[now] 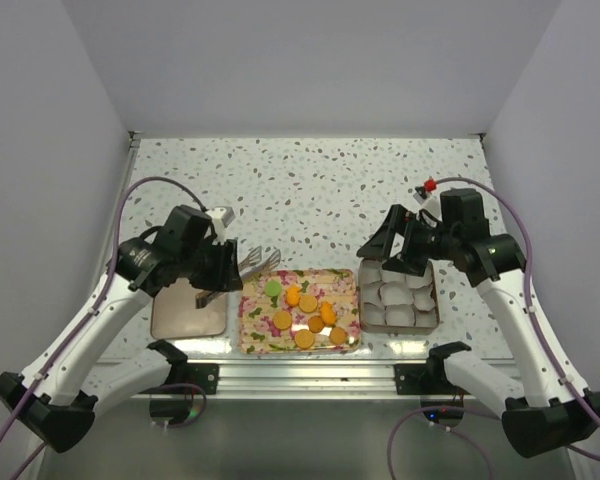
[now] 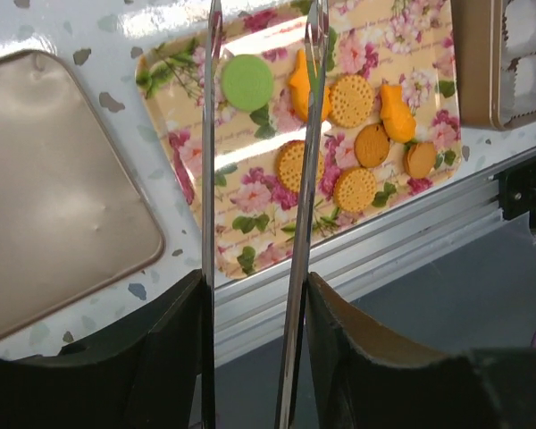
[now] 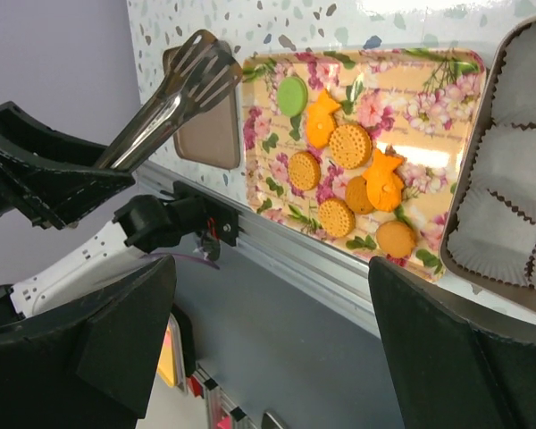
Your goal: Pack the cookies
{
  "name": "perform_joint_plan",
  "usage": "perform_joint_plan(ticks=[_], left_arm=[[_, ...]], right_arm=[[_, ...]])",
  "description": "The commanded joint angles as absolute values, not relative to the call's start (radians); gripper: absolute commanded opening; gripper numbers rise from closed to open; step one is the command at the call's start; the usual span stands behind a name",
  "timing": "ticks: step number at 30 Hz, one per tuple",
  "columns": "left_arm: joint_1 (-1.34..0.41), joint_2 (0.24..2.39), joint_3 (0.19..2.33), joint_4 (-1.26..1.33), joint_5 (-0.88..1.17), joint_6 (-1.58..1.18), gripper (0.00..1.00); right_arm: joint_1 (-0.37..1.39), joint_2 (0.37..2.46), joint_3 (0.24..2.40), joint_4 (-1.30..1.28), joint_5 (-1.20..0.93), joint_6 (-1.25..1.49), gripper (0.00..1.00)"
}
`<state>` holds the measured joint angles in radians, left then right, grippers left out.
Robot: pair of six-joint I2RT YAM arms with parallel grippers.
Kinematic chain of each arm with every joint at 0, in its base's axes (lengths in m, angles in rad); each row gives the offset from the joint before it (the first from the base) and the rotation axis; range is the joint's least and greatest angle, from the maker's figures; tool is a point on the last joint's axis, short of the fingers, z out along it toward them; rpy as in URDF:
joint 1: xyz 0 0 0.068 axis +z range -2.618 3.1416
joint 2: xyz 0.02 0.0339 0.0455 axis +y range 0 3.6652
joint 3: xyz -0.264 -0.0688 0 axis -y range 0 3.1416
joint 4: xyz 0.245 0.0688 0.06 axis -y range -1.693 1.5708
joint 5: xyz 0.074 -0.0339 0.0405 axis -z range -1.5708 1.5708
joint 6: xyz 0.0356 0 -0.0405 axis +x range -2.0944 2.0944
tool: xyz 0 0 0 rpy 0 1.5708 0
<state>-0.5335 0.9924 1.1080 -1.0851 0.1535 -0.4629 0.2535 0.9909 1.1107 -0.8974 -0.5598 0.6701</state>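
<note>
Several cookies (image 1: pixel 307 302) lie on a floral tray (image 1: pixel 250 340): round orange ones, some fish-shaped orange ones and one green disc (image 1: pixel 272 288). My left gripper (image 1: pixel 215 270) is shut on metal tongs (image 1: pixel 248 265), whose tips hover at the tray's left edge. In the left wrist view the two tong arms (image 2: pixel 208 179) stand apart on either side of the green cookie (image 2: pixel 247 82), and nothing sits between them. My right gripper (image 1: pixel 390 250) hangs open and empty over the far left corner of the box (image 1: pixel 436 300). Its view shows the cookies (image 3: pixel 349 146) and the tongs (image 3: pixel 174 89).
The brown box holds white paper cups (image 3: pixel 509 152), all without cookies, right of the tray. A flat brown lid (image 1: pixel 188 310) lies left of the tray, under my left arm. The table's metal front rail (image 1: pixel 310 370) runs just below the tray.
</note>
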Motion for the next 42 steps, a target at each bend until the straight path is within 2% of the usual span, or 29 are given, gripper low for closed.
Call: perform_joint_plan(ticks=[1, 8, 16, 29, 42], left_arm=[[-0.551, 0.927, 1.057, -1.155, 0.153, -0.505, 0.51], [-0.560, 0.861, 0.950, -1.192, 0.147, -0.508, 0.50], [-0.583, 0.894, 0.893, -1.135, 0.117, -0.534, 0.51], [-0.686, 0.972, 0.907, -1.091, 0.098, -0.541, 0.55], [-0.838, 1.126, 0.971, -1.108, -0.049, -0.584, 0.55]], right_arm=[[0.255, 0.937, 1.085, -0.926, -0.537, 0.695, 0.92], [0.255, 0.877, 1.045, -0.937, -0.525, 0.710, 0.93], [0.255, 0.854, 1.040, -0.963, -0.509, 0.709, 0.93], [0.255, 0.831, 1.031, -0.994, -0.474, 0.710, 0.93], [0.255, 0.807, 1.043, -1.025, -0.451, 0.716, 0.93]])
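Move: The left hand holds metal tongs. The green cookie they are heading for lies about 9 cm to the right of that hand, 5 cm farther out and some 19 cm below. At the same height, the fish cookie is 14 cm right and 3 cm ahead, the nearest round cookie 12 cm right and 3 cm back, and the brown tray 12 cm left, 1 cm ahead. From the right hand the green cookie is roughly 26 cm left, 2 cm ahead and 24 cm down. Tong tips heading down to the green cookie, the left hand first draws back and down together, then mostly sinks, about 8 cm lower and 6 cm back in all. Its wrist tips some 20 degrees, turning the fingers steeper, while keeping its grip as the tong arms spread slightly. The empty right hand, still wide open, eases about 4 cm back and right over the box. ##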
